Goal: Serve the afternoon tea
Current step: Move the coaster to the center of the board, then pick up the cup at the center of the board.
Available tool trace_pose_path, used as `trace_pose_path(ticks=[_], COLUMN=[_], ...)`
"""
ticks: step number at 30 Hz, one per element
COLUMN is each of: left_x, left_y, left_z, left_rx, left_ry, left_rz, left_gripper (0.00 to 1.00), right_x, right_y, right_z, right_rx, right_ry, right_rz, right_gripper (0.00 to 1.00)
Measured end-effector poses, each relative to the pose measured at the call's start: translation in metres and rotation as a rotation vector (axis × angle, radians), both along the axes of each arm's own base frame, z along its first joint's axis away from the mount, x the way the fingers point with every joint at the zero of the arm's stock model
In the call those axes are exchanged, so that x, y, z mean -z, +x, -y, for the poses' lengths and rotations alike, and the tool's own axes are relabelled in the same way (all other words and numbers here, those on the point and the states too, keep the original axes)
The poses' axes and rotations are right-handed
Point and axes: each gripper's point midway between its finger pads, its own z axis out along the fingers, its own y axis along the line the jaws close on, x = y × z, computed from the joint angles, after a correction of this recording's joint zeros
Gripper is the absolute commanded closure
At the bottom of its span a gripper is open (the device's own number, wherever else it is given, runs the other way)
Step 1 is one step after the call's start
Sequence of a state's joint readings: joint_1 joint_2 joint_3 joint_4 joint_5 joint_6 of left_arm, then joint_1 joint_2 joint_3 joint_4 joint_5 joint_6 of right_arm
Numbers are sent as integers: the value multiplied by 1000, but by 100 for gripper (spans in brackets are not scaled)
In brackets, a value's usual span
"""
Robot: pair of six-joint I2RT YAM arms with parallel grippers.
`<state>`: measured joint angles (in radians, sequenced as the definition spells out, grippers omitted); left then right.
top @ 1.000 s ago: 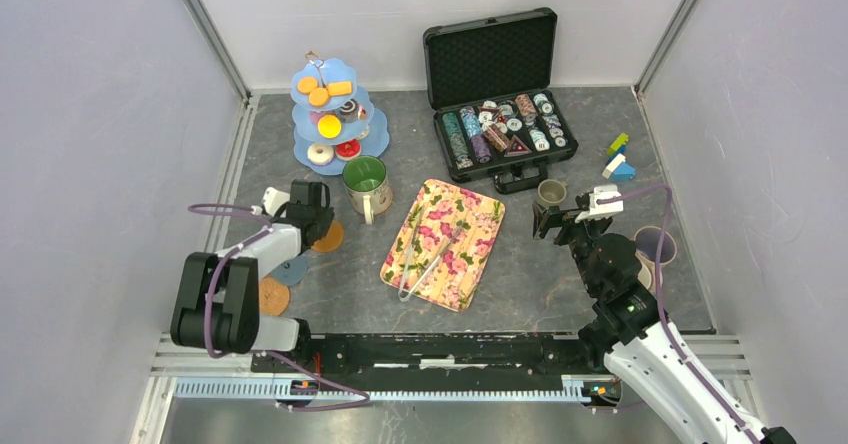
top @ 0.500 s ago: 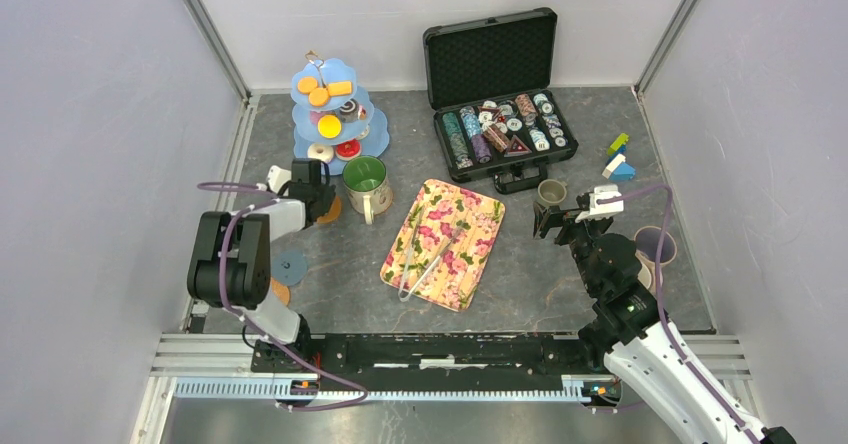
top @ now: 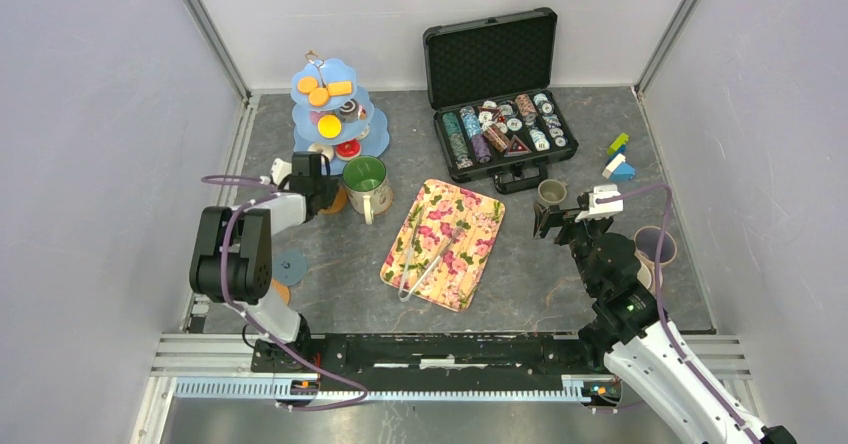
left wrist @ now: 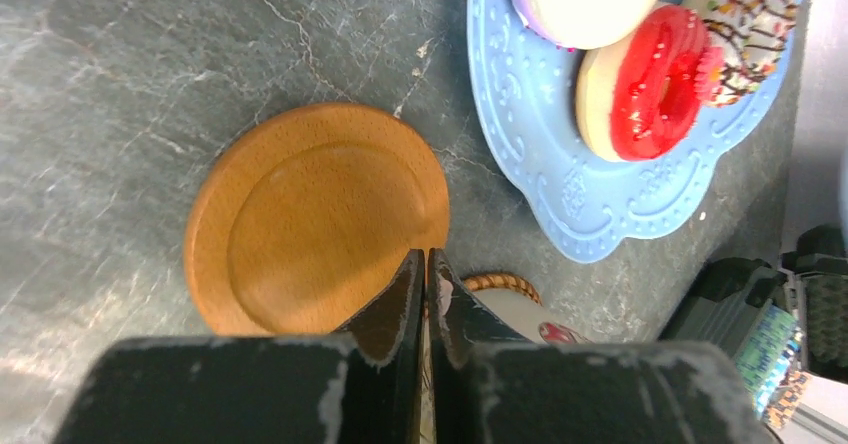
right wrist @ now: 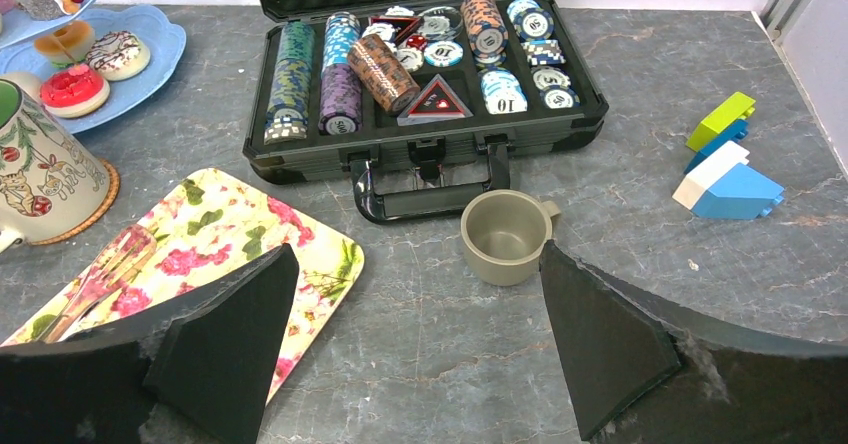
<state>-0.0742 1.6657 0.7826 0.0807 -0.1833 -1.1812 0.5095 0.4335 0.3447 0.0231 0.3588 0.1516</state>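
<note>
My left gripper (top: 320, 188) is shut on the rim of a flat orange coaster (left wrist: 310, 229), which lies on the table just left of the green-lined mug (top: 365, 182). That mug stands on a woven coaster (right wrist: 100, 204). The blue tiered stand (top: 330, 114) behind it carries donuts, cakes and biscuits; a red donut (left wrist: 655, 79) sits on its lowest plate. My right gripper (right wrist: 416, 252) hangs open above the table, just short of a small olive cup (right wrist: 506, 236). A lilac mug (top: 655, 246) stands to the right of that arm.
A floral tray (top: 470, 214) with tongs (top: 425, 252) lies mid-table. An open case of poker chips (top: 500, 114) is at the back, with building blocks (top: 618, 159) to its right. A blue coaster (top: 291, 266) and another orange coaster (top: 278, 292) lie beside the left arm.
My left gripper closed and moved away from the base toward the stand. The orange coaster went with it and now lies beside the green-lined mug. The right arm stayed still.
</note>
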Motion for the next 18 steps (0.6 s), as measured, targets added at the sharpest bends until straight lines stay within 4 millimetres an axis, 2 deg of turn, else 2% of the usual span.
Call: trace_pose_path(ticks=[4,5,6,8,12,15,18], left_x=[-20,-29,-40,-64,-124,-168,-199], left_y=[-9,-11,-13,-17,-25,-33,-37], left_z=[-3,-4,-5,-7,-9,-6,10], left_rx=[0,6,9,19,58,123,259], left_ry=[14,25,33,52,95,131,150], left_rz=[5,13,26,61,175,271,344], left_gripper=[74,67,55,38,18,10,1], right_x=[1,1,2,3,1,-3,-9], right_y=[0,0,1,2,5,9,17], right_z=[0,0,0,0,-1,-2,-2], right_rx=[1,1,0,0,2,7,16], right_ry=[-2,-5,-9,-25,-59,-85,-154], right_rz=[-3,-5,-9,-28,-70,-98,-143], right_gripper=[2,2,2,2,2,2,2])
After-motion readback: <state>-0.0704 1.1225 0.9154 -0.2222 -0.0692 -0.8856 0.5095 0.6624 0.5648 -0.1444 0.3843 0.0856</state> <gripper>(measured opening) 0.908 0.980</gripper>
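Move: The brown coaster lies right under the left hand's closed fingertips, its middle about 2 cm back and 2 cm to the left of them, 1 cm lower. The mug stands some 8 cm to the hand's right, level with it, and the cake stand's middle about 14 cm straight ahead and 12 cm up. From the right hand that coaster is roughly 13 cm ahead, 52 cm to the left and 19 cm below. The left hand's closed tips come off the far-right part of the brown coaster, and the hand climbs fast, about 20 cm, easing back some 4 cm away from coaster and cake stand. On the way its fingers spread wide and the wrist tips up some 20 degrees while swinging clockwise. The right hand, still open, begins to edge forward a little and tilt down. ##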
